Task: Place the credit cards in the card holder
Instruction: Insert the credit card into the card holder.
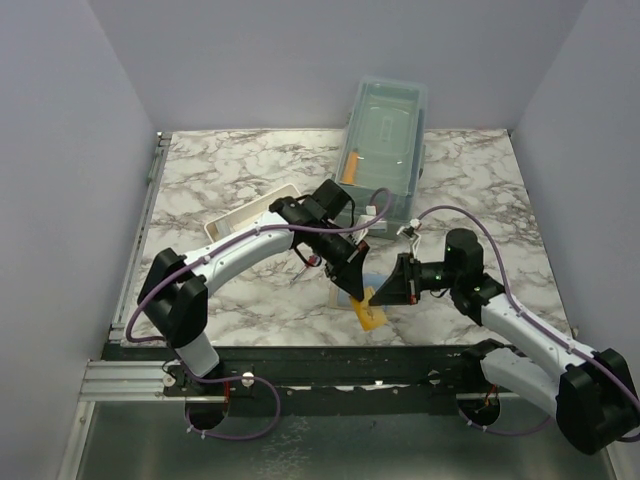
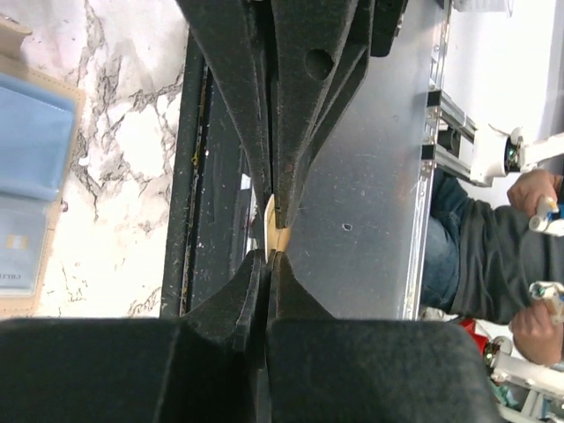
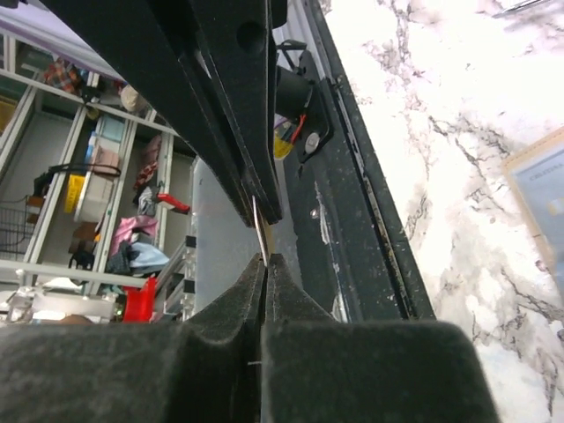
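Note:
An orange-yellow credit card (image 1: 366, 298) is held edge-on between both grippers, well above the table near its front edge. My left gripper (image 1: 355, 289) is shut on one end of it; the card's thin edge shows at its tips in the left wrist view (image 2: 275, 231). My right gripper (image 1: 381, 294) is shut on the other end (image 3: 261, 231). The tan card holder (image 2: 35, 150) lies open on the marble, blue lining up, with a pale blue card in one pocket. It also shows in the right wrist view (image 3: 539, 189). In the top view it (image 1: 372, 319) is mostly hidden below the grippers.
A large translucent lidded box (image 1: 385, 140) stands at the back, an orange stick (image 1: 348, 170) inside. A white tray (image 1: 250, 215) lies behind the left arm. The black front rail (image 1: 350, 360) runs just below the grippers.

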Robot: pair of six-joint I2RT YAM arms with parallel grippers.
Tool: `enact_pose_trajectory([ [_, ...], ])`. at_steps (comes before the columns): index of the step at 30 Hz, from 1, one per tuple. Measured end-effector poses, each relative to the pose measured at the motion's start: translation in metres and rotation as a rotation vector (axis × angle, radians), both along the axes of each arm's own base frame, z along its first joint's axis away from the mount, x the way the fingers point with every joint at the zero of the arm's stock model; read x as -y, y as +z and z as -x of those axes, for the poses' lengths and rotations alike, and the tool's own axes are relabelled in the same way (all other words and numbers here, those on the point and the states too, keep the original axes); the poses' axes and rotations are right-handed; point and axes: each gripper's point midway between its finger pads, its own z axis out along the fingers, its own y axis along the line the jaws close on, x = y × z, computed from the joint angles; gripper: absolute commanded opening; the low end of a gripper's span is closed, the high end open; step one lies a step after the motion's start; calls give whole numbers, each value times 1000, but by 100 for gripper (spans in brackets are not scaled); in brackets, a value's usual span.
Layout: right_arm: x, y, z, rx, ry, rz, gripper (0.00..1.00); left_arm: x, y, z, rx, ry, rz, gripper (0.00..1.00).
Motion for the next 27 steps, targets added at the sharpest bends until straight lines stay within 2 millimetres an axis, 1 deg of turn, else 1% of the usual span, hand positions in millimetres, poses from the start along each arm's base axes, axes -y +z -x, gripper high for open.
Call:
enact_pose_trajectory([
  [2,0,0,0,2,-4,-6,0,0,-1,-7,-3,32,-25,7],
  [3,-1,0,-2,4,-16,-7,0,1,-1,-9,-6,43,-33,16],
  [4,-1,0,-5,3,-32,-7,0,0,-1,-12,-17,62,-44,31],
  [5,-2,1,-9,5,-54,-6,0,-1,-1,-17,-32,86,-55,51],
  [6,-3,2,-12,5,-71,-10,0,-2,0,-26,-45,123,-58,68],
  [7,-3,3,-14,-1,-84,-13,0,-4,1,-37,-46,163,-59,73],
  [9,-3,-1,-17,-22,-121,-17,0,-12,4,-67,-58,270,-49,74],
  [10,-3,-4,-19,-38,-145,-17,0,-20,5,-86,-61,340,-32,75],
  [11,-2,-7,-21,-54,-170,-17,0,-27,6,-99,-66,394,-19,75],
  [13,-1,-9,-26,-76,-224,-23,0,-41,6,-114,-91,488,1,75],
  [14,-1,-8,-29,-80,-249,-29,0,-44,6,-116,-101,509,7,75],
  [16,-1,-2,-37,-73,-298,-48,0,-44,9,-112,-129,541,40,75],
  [21,0,16,-56,-45,-405,-91,0,-38,14,-93,-187,585,146,76],
  [23,0,24,-63,-32,-435,-103,0,-35,17,-85,-211,596,204,74],
  [26,1,35,-71,-12,-466,-126,0,-25,22,-71,-235,578,258,66],
  [27,1,38,-72,-8,-473,-132,0,-18,26,-65,-234,563,274,60],
])
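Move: The gold card is pinched by both hands, its middle roughly 3 cm behind each hand point and a little lower, 1 cm to the left hand's right and 1 cm to the right hand's left. From the right hand the open card holder lies about 8 cm ahead, 1 cm to the left and 14 cm below. Beyond that holder, the screwdriver is some 8 cm farther out and 10 cm left, and the white tray about 18 cm farther and 24 cm left. The gold card changes hands: the left fingers open wide and let go while the right keeps its pinch and carries the card about 7 cm forward, then also 4 cm up, turning some 25 degrees clockwise. The left hand darts forward and left off the card, then comes back about 5 cm and a little right, rising and turned counter-clockwise, its fingers still wide around the card's near side. ##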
